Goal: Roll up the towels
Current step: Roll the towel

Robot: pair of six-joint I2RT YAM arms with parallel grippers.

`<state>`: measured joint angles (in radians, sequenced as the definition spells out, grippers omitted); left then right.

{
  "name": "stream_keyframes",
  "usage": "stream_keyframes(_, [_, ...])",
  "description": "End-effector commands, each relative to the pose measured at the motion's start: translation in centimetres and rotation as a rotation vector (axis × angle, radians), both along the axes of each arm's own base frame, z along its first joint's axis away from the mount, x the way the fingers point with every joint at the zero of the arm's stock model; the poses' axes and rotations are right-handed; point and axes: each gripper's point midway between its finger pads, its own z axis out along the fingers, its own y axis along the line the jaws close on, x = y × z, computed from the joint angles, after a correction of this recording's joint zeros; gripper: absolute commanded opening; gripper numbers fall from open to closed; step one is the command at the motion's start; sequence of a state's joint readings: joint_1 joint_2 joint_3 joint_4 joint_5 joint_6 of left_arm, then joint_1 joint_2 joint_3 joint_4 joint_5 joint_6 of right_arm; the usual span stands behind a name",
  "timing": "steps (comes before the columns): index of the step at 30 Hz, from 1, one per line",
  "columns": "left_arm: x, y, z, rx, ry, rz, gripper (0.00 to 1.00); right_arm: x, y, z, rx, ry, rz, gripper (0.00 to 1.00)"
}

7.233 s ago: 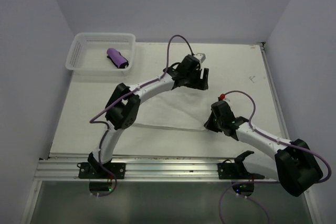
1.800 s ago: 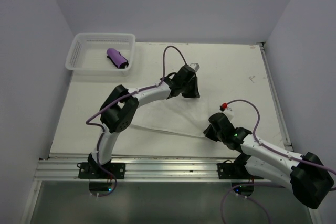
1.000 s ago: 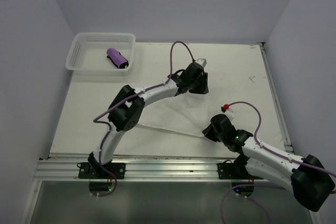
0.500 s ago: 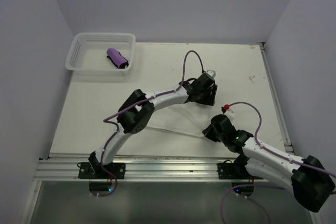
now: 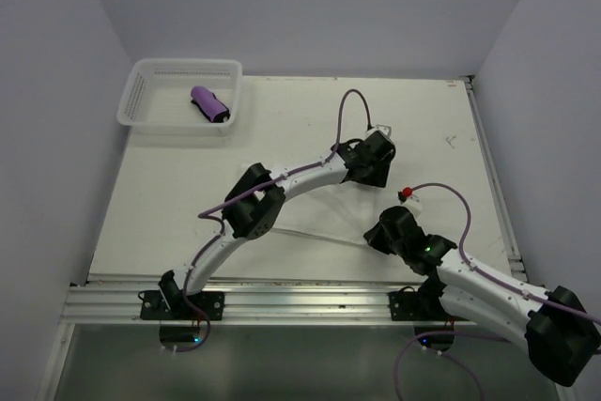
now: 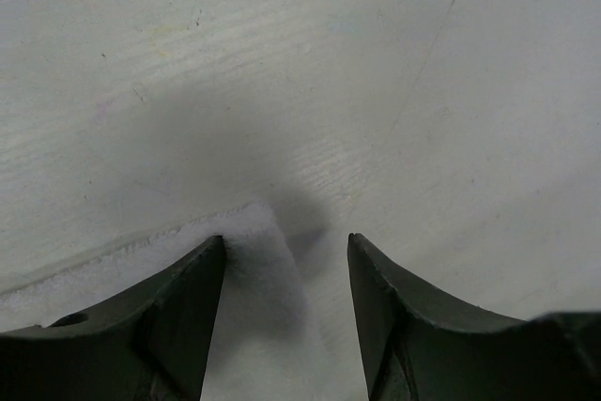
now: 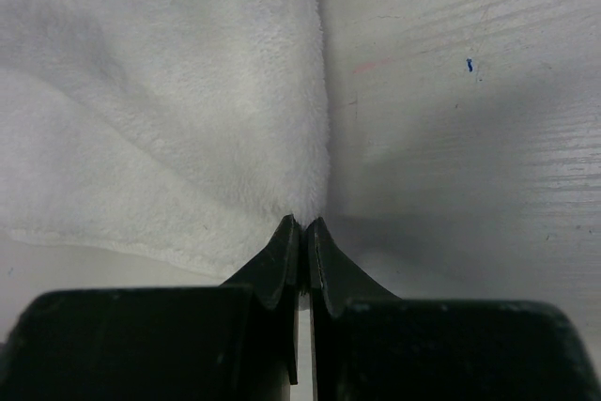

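The large white towel [image 5: 319, 215] lies flat on the table between the two arms. Its far right corner [image 6: 263, 326] lies between the fingers of my open left gripper [image 6: 286, 251], close to the left finger, and the jaws hover just over it. In the top view the left gripper [image 5: 374, 174] reaches far to the right. My right gripper [image 7: 307, 223] is shut, pinching the near right corner of the white towel [image 7: 169, 91]; from above it shows as the right gripper [image 5: 376, 235]. The small purple towel [image 5: 210, 104] lies rolled in the basket.
The white mesh basket [image 5: 141, 91] stands at the back left corner of the table. Purple cables loop above both wrists. A metal rail [image 5: 310, 300] runs along the near edge. Walls close in the left, back and right sides.
The left arm has swung right along the towel's far edge to its right corner, and its jaws have closed partway. The right gripper has stayed shut in place.
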<state>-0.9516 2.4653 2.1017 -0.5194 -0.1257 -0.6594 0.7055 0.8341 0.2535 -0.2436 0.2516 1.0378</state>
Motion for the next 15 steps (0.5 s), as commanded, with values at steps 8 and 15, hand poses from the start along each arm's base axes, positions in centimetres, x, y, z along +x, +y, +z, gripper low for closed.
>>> stream_keyframes(8, [-1.2, 7.8, -8.0, 0.365, 0.023, 0.096, 0.47, -1.5, -1.0, -1.1, -0.044, 0.028, 0.043, 0.00])
stream_keyframes(15, [-2.2, 7.9, -10.0, 0.391, 0.049, 0.145, 0.27, -1.3, -0.5, 0.1, -0.030, 0.003, 0.075, 0.00])
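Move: The white towel's far right corner lies almost between the left hand's open fingers, about 1 cm to the left of their midpoint and some 2 cm below. The near right corner, already pinched by the right hand, is roughly 16 cm back and 2 cm to the left of the left hand; the towel's middle is about 18 cm left and 6 cm back. From the right hand, the far corner lies some 16 cm ahead and 1 cm to the right. The towel's far right corner is what the left hand closes on: it eases about 1.5 cm left and 1 cm down, the wrist turning some 10 degrees so the fingers swing left and forward, while they narrow from well open to about half that gap around the corner's edge. The right hand stays shut on the near corner, almost still. ##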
